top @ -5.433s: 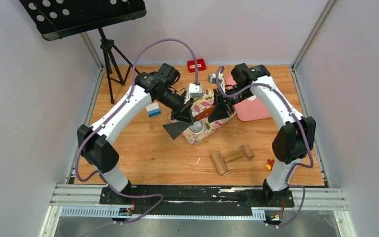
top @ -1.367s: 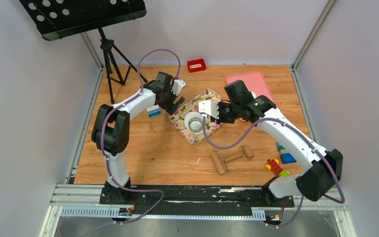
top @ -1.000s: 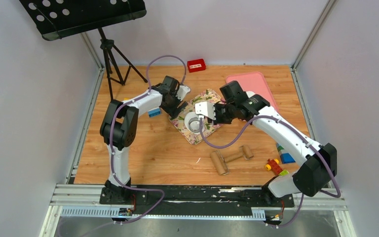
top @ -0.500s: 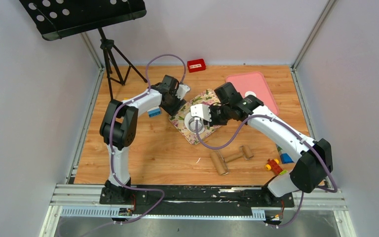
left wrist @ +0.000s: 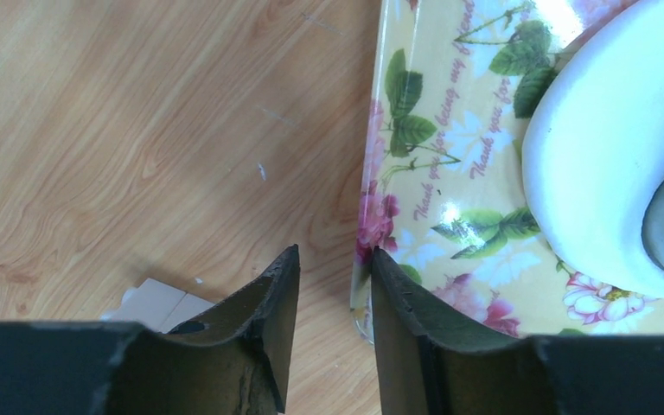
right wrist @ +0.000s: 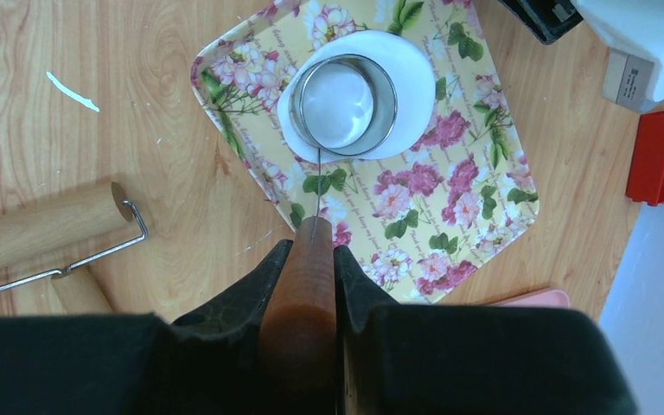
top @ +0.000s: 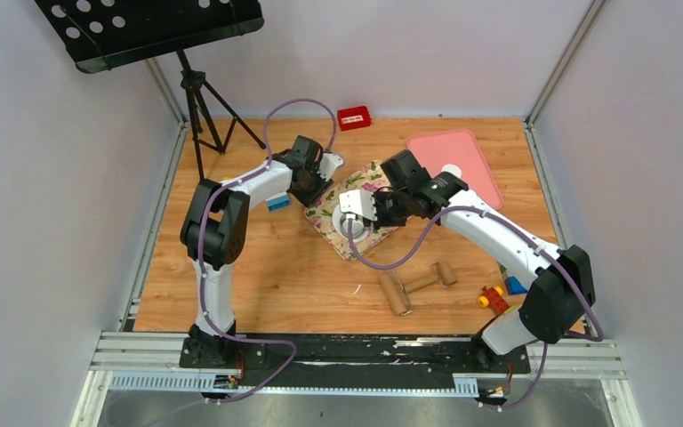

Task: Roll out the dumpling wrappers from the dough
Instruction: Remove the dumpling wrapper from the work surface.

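Observation:
The dough (right wrist: 415,86) lies as a flat white sheet on the floral tray (right wrist: 450,199), with a metal ring cutter (right wrist: 343,105) standing on it. My right gripper (right wrist: 313,249) is shut on a brown wooden tool handle (right wrist: 307,294). Its thin blade shows edge-on and reaches to the ring's near rim. My left gripper (left wrist: 335,252) straddles the tray's left rim (left wrist: 365,259). Its jaws are narrowed, with a gap still showing, and the rim lies against the right finger. The dough (left wrist: 596,173) lies just beyond it. One round white dumpling wrapper (top: 451,170) lies on the pink board (top: 476,151).
A wooden rolling pin (top: 418,285) lies in front of the tray. A white-and-blue block (top: 276,202) sits by my left gripper (top: 314,194). A red box (top: 353,116) is at the back, toy bricks (top: 498,298) at the right, and a music-stand tripod (top: 200,98) at the back left.
My left jaws have opened and are now closing around the tray's left rim. My right arm has come lower over the tray, bringing the tool toward the ring cutter.

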`<move>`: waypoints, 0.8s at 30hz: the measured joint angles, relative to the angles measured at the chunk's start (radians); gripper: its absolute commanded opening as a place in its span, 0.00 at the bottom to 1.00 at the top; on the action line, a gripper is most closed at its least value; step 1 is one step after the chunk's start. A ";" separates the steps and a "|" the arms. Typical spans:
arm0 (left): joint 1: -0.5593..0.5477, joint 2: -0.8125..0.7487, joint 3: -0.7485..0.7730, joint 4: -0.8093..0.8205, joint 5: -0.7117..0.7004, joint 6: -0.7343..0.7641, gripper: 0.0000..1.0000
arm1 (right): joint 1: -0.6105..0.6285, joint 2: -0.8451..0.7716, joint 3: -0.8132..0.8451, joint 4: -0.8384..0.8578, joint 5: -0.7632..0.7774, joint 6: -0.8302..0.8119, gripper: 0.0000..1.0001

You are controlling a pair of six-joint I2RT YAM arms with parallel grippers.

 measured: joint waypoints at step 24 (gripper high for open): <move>-0.017 0.014 0.005 -0.010 0.011 0.034 0.00 | 0.010 0.001 -0.023 0.044 0.088 -0.022 0.00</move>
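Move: At the flowered tray's left corner, the left hand's half-open fingers straddle the rim, which lies about 1 cm back and 1 cm right of the hand point, about 1 cm below. The wrapper under its metal ring is some 9 cm right and 6 cm back; the blue block, 8 cm left, level. From the knife-holding right hand, that wrapper lies roughly 6 cm ahead, 8 cm left and 13 cm below; the rolling pin, 10 cm back and 8 cm right, 12 cm below. Closing on the tray's rim near its left corner, the left fingers go from half open to shut and pinch the thin edge, while that hand eases about 1 cm right and back and sinks slightly. The right hand keeps its grip on the knife's wooden handle and creeps about 1 cm forward, tilting some 5 degrees, with the blade tip bearing at the near rim of the ring on the wrapper. ##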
